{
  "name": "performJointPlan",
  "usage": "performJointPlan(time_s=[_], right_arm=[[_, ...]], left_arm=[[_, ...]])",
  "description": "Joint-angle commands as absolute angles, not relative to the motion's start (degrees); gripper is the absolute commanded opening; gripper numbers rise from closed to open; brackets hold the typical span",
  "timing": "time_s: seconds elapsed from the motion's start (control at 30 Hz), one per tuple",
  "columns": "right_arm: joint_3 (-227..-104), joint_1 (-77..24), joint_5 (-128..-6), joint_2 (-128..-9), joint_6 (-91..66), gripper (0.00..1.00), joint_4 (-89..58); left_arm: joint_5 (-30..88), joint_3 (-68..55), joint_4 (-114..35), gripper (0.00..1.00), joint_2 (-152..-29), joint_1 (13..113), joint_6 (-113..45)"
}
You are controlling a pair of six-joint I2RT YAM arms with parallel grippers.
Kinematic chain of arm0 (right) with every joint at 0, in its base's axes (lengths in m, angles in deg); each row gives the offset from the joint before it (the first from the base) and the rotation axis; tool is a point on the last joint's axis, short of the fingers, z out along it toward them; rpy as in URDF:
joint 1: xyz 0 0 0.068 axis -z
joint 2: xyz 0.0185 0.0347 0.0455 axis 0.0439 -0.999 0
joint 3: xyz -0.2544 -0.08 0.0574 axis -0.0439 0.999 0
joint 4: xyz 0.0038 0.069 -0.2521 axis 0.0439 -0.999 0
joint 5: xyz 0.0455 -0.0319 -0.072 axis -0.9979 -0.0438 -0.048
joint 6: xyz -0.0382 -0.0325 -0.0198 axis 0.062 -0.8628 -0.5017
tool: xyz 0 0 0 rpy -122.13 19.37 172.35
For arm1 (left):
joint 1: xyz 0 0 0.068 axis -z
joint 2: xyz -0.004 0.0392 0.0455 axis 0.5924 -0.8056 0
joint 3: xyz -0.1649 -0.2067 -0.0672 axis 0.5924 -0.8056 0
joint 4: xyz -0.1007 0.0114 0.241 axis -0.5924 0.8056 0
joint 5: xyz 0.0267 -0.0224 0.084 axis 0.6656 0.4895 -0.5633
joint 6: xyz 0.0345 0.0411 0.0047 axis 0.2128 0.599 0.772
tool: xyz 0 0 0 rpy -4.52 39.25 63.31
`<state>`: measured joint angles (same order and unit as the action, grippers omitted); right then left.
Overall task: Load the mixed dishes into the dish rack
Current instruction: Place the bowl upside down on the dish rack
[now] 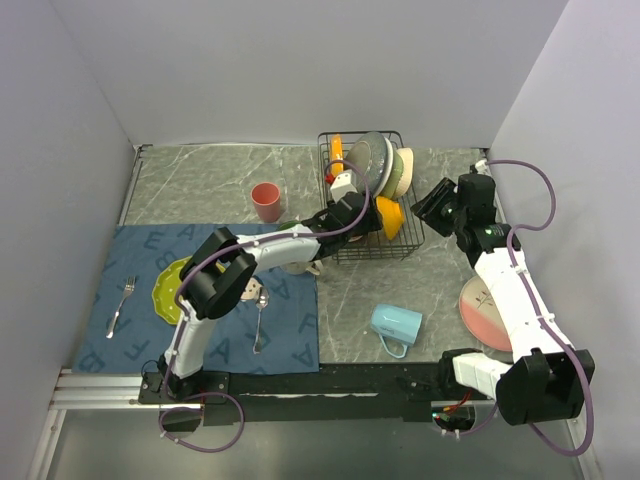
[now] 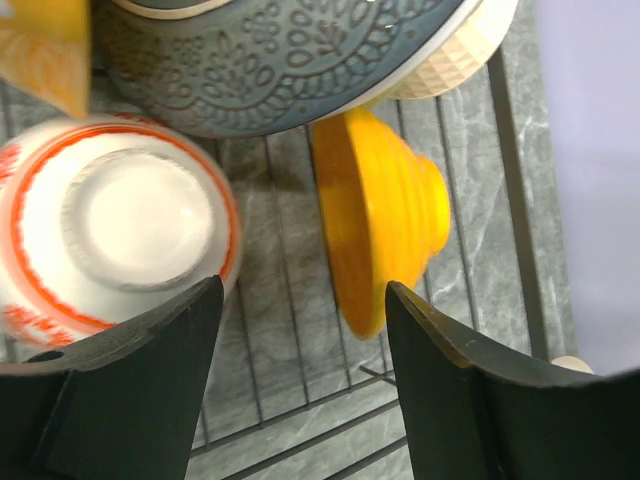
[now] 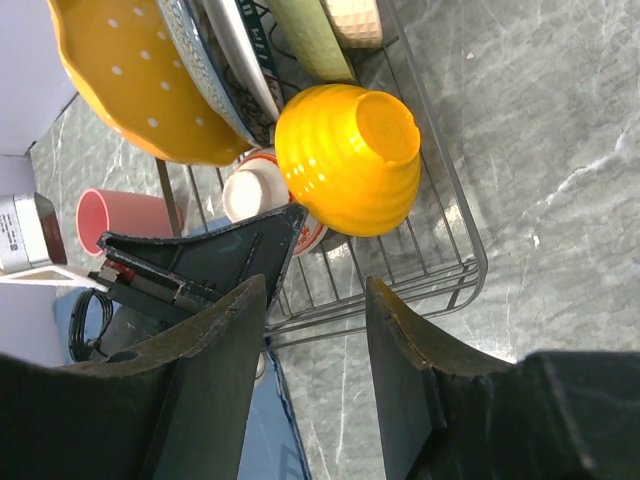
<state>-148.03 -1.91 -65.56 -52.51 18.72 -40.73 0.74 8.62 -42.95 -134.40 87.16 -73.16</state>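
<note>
The black wire dish rack (image 1: 375, 256) holds an orange scalloped plate (image 3: 130, 75), a grey patterned plate (image 2: 290, 50), a green and a cream piece, an orange bowl (image 1: 390, 216) on its side, and a small red-patterned dish (image 2: 120, 220) lying upside down. My left gripper (image 1: 348, 207) reaches into the rack. Its jaws stand open over the wires (image 2: 290, 300), with the small dish to the left, the orange bowl (image 2: 385, 215) to the right and nothing between them. My right gripper (image 1: 434, 205) hovers just right of the rack, open and empty, facing the orange bowl (image 3: 345, 155).
On the blue cloth mat (image 1: 140, 250) lie a lime-green plate (image 1: 170, 290), a fork (image 1: 122, 303) and a spoon (image 1: 259, 320). A pink cup (image 1: 266, 201) stands behind the mat. A light blue mug (image 1: 395, 325) lies at the front centre, and a pink plate (image 1: 482, 310) sits under the right arm.
</note>
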Motion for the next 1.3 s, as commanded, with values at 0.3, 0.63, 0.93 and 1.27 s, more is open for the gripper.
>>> performJointPlan(time_s=[0.3, 0.63, 0.93, 1.27], right_arm=[[-149.4, -1.4, -64.0, -49.8, 19.0, 0.52, -39.9], [-150.0, -1.3, -63.4, -48.4, 18.5, 0.52, -41.2], [-149.4, -1.1, -63.8, -48.6, 18.7, 0.52, -40.8], [-148.6, -1.1, -65.1, -50.0, 19.1, 0.52, -39.5]], left_arm=[[5.8, 9.9, -50.5, 0.45, -127.3, 88.0, -66.0], [9.5, 20.0, -47.3, 0.44, -137.0, 87.5, -65.8], [9.8, 20.9, -45.6, 0.42, -142.4, 85.7, -65.2], [8.3, 15.1, -45.3, 0.37, -140.4, 85.7, -65.2]])
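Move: In the rack, the orange bowl stands on its rim with its mouth facing left, about 6 cm to the right of the left hand, 2 cm ahead and slightly below it. The red-and-white bowl is roughly 5 cm to that hand's left and 2 cm ahead, also slightly lower; the grey plate stands about 10 cm straight ahead, at hand height. From the idle right hand the orange bowl is some 12 cm ahead, 4 cm left and 13 cm below. Rising some 8 cm and swinging about 5 cm to the right, the left hand clears the orange bowl while its open fingers draw partway together. It then comes back down to its starting height, easing a few centimetres forward, and ends with its fingertips close beside the bowl's foot, still apart; contact there can't be made out. ##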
